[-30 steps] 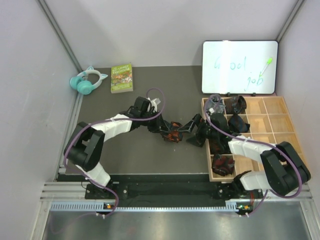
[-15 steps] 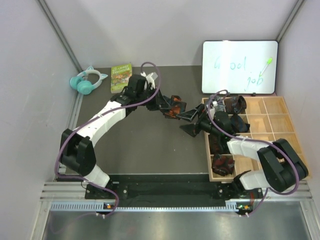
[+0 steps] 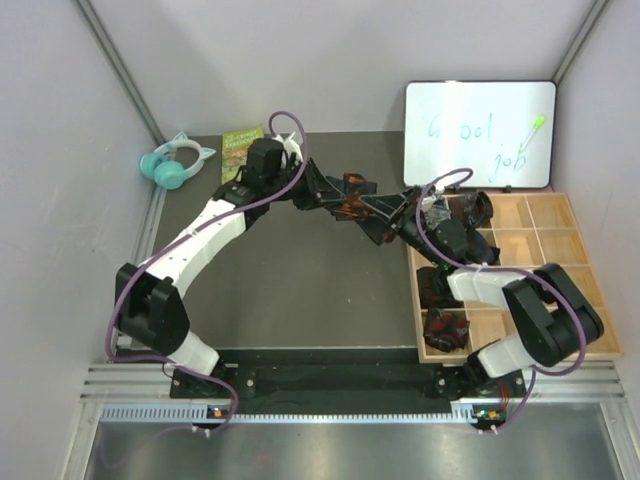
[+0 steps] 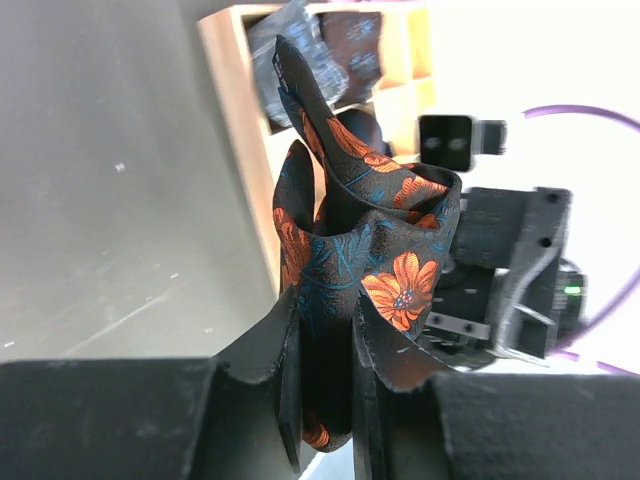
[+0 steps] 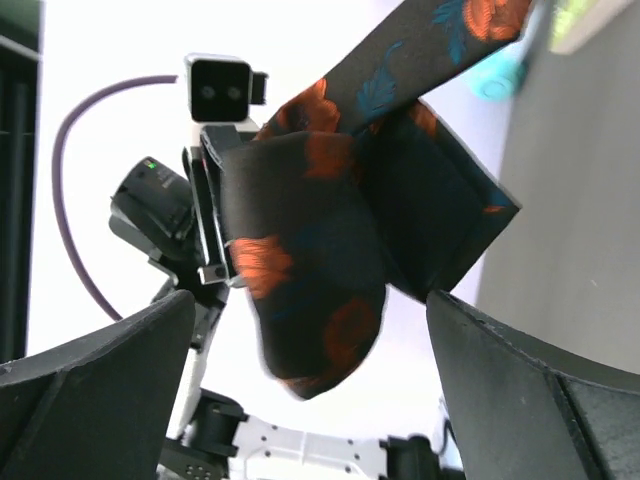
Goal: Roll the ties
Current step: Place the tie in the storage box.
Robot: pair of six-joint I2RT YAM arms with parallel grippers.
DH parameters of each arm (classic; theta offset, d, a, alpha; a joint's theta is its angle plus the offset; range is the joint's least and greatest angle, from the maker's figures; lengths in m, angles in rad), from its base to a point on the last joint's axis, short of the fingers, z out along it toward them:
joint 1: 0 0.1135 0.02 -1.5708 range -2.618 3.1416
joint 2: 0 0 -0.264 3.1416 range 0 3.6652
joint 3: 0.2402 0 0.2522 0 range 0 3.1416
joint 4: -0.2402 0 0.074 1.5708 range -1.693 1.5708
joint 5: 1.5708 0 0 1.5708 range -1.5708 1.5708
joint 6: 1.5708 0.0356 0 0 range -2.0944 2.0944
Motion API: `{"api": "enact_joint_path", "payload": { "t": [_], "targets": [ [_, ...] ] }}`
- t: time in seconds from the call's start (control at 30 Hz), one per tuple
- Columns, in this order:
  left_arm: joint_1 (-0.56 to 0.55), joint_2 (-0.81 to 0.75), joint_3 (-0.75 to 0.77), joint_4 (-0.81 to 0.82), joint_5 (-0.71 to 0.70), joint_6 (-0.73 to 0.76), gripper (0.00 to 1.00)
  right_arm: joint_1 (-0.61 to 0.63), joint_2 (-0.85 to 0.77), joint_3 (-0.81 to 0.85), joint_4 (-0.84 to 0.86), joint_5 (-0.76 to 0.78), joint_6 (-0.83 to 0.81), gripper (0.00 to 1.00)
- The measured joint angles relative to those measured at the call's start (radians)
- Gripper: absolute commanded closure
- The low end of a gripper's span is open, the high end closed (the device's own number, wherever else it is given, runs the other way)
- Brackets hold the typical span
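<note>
A black tie with orange flowers (image 3: 352,201) is bunched into a loose roll and held in the air over the back of the table. My left gripper (image 3: 337,203) is shut on it; in the left wrist view the fingers (image 4: 283,340) pinch the tie's (image 4: 365,240) lower folds. My right gripper (image 3: 384,218) is wide open facing it from the right. In the right wrist view the tie (image 5: 310,260) hangs between the spread fingers (image 5: 110,370) without touching them. Rolled ties (image 3: 447,329) (image 3: 468,210) sit in the wooden tray.
The wooden compartment tray (image 3: 414,305) stands at the right, with its edge in the left wrist view (image 4: 235,120). A whiteboard (image 3: 480,135) leans at the back right. A green book (image 3: 243,152) and teal headphones (image 3: 176,165) lie at the back left.
My left gripper has carried the tie up and toward the back of the table. My right gripper has followed it, swinging back and left from the tray's edge.
</note>
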Motion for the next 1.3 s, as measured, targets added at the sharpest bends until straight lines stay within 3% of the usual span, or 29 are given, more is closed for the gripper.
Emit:
{"api": "enact_joint_path", "payload": {
  "t": [0.2, 0.83, 0.87, 0.97, 1.1, 1.2, 1.3],
  "targets": [
    [0.007, -0.027, 0.0, 0.072, 0.027, -0.085, 1.0, 0.0, 0.113, 0.013, 0.119, 0.006, 0.068, 0.01],
    [0.021, -0.042, -0.045, 0.175, 0.038, -0.198, 1.0, 0.002, 0.203, 0.08, 0.176, 0.033, 0.112, 0.01],
    [0.022, -0.042, -0.047, 0.176, 0.038, -0.202, 1.0, 0.002, 0.207, 0.085, 0.177, 0.033, 0.114, 0.04],
    [0.022, -0.042, -0.049, 0.184, 0.037, -0.206, 1.0, 0.003, 0.214, 0.094, 0.18, 0.037, 0.118, 0.3],
    [0.022, -0.05, -0.074, 0.191, 0.026, -0.206, 1.0, 0.006, 0.215, 0.099, 0.192, 0.048, 0.123, 0.78],
    [0.023, -0.053, -0.096, 0.203, 0.017, -0.209, 1.0, 0.006, 0.215, 0.098, 0.2, 0.051, 0.126, 0.92],
    [0.023, -0.056, -0.104, 0.218, 0.014, -0.213, 1.0, 0.006, 0.215, 0.098, 0.198, 0.053, 0.127, 0.98]
  ]
}}
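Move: The rolled tie is already pinched in the left fingers, its bundle sticking out about 4 cm to the right and 1 cm ahead of that hand. From the open right gripper the bundle is some 3 cm ahead and 3 cm to the left, about level. Roughly 20 cm below the right gripper, in the storage box, a grey rolled tie sits about 14 cm right and 2 cm ahead, a brown one 16 cm right and 14 cm back. Bring the open right gripper forward about 3 cm and a touch left, so its jaws straddle the free side of the rolled tie, then close them on the bundle. Keep the left grip shut on the tie meanwhile, lifting that hand about 4 cm while rolling it some 10 degrees, then letting it sink back by 1 cm or so. ##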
